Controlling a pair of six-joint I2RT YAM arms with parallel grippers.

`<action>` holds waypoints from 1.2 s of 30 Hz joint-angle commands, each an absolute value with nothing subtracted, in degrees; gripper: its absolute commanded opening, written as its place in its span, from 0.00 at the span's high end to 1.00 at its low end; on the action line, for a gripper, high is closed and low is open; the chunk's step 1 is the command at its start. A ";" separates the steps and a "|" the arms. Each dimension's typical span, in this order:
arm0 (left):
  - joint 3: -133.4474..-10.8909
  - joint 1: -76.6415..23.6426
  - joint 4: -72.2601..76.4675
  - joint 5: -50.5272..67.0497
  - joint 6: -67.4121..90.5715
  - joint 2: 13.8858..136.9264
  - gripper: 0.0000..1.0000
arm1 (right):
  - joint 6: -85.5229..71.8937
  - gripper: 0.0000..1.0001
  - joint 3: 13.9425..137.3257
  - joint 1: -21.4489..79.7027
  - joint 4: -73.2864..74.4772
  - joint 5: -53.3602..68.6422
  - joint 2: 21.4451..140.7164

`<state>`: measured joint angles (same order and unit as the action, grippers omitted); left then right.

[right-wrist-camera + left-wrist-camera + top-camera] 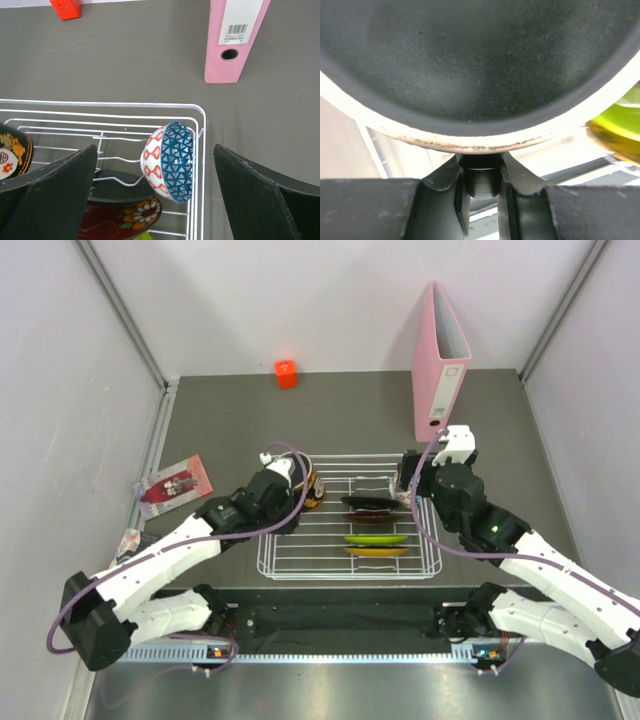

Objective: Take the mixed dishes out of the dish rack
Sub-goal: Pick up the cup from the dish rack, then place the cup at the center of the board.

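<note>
The white wire dish rack (300, 566) sits mid-table. At its left end my left gripper (303, 490) is shut on the dark handle (481, 179) of the red-and-dark cup (314, 490); the cup's dark inside and pale rim (480, 75) fill the left wrist view. Black (372, 502), dark red (375, 516), lime green (377, 538) and gold (377, 551) plates stand on edge in the rack. The blue-white patterned bowl (170, 160) leans on its side in the rack's back right corner (200, 112). My right gripper (155, 150) hangs open just above it, a finger on either side, touching nothing.
A pink binder (440, 365) stands upright behind the rack's right end. A small orange-red cube (287, 373) lies at the back. A flat printed packet (175, 483) lies near the left wall. The lime green plate (620, 130) shows to the right of the cup.
</note>
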<state>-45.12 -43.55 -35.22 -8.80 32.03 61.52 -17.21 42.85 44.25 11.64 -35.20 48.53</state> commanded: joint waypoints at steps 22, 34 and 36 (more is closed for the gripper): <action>-46.85 -43.33 26.36 26.01 44.11 52.29 1.00 | -35.24 0.00 43.69 39.73 -13.96 3.41 41.13; -45.62 -43.33 32.60 27.86 46.49 55.10 1.00 | -39.03 0.00 38.32 39.73 -29.35 11.60 39.81; -45.79 -43.42 33.66 29.35 47.19 55.81 1.00 | -38.85 0.00 39.46 39.73 -29.00 13.79 41.39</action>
<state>-44.01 -43.48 16.01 26.35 46.87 56.23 -37.91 38.24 40.27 -22.85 8.97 41.06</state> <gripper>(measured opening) 0.258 0.996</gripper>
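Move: The cup hangs base-up by its handle from the left fingers, its body about 5 cm ahead and 4 cm right of them at their height. The wide-open right hand it is taken to is some 32 cm right, 8 cm ahead and 12 cm higher. From the left hand, the black plate stands about 18 cm right and 1 cm ahead, the bowl 25 cm right and 4 cm ahead, both about 5 cm lower. From the right hand the cup is 28 cm left, 3 cm back and 12 cm below. The cup, still pinched by its handle, is carried by the left hand some 21 cm up and 13 cm to the right, over the rack, while the wrist rolls about 55 degrees so the downward fingers swing rightward. The right hand rises about 15 cm, then also comes left and back, turning counter-clockwise and rolling to bring its wide-open fingers towards the cup's mouth. ##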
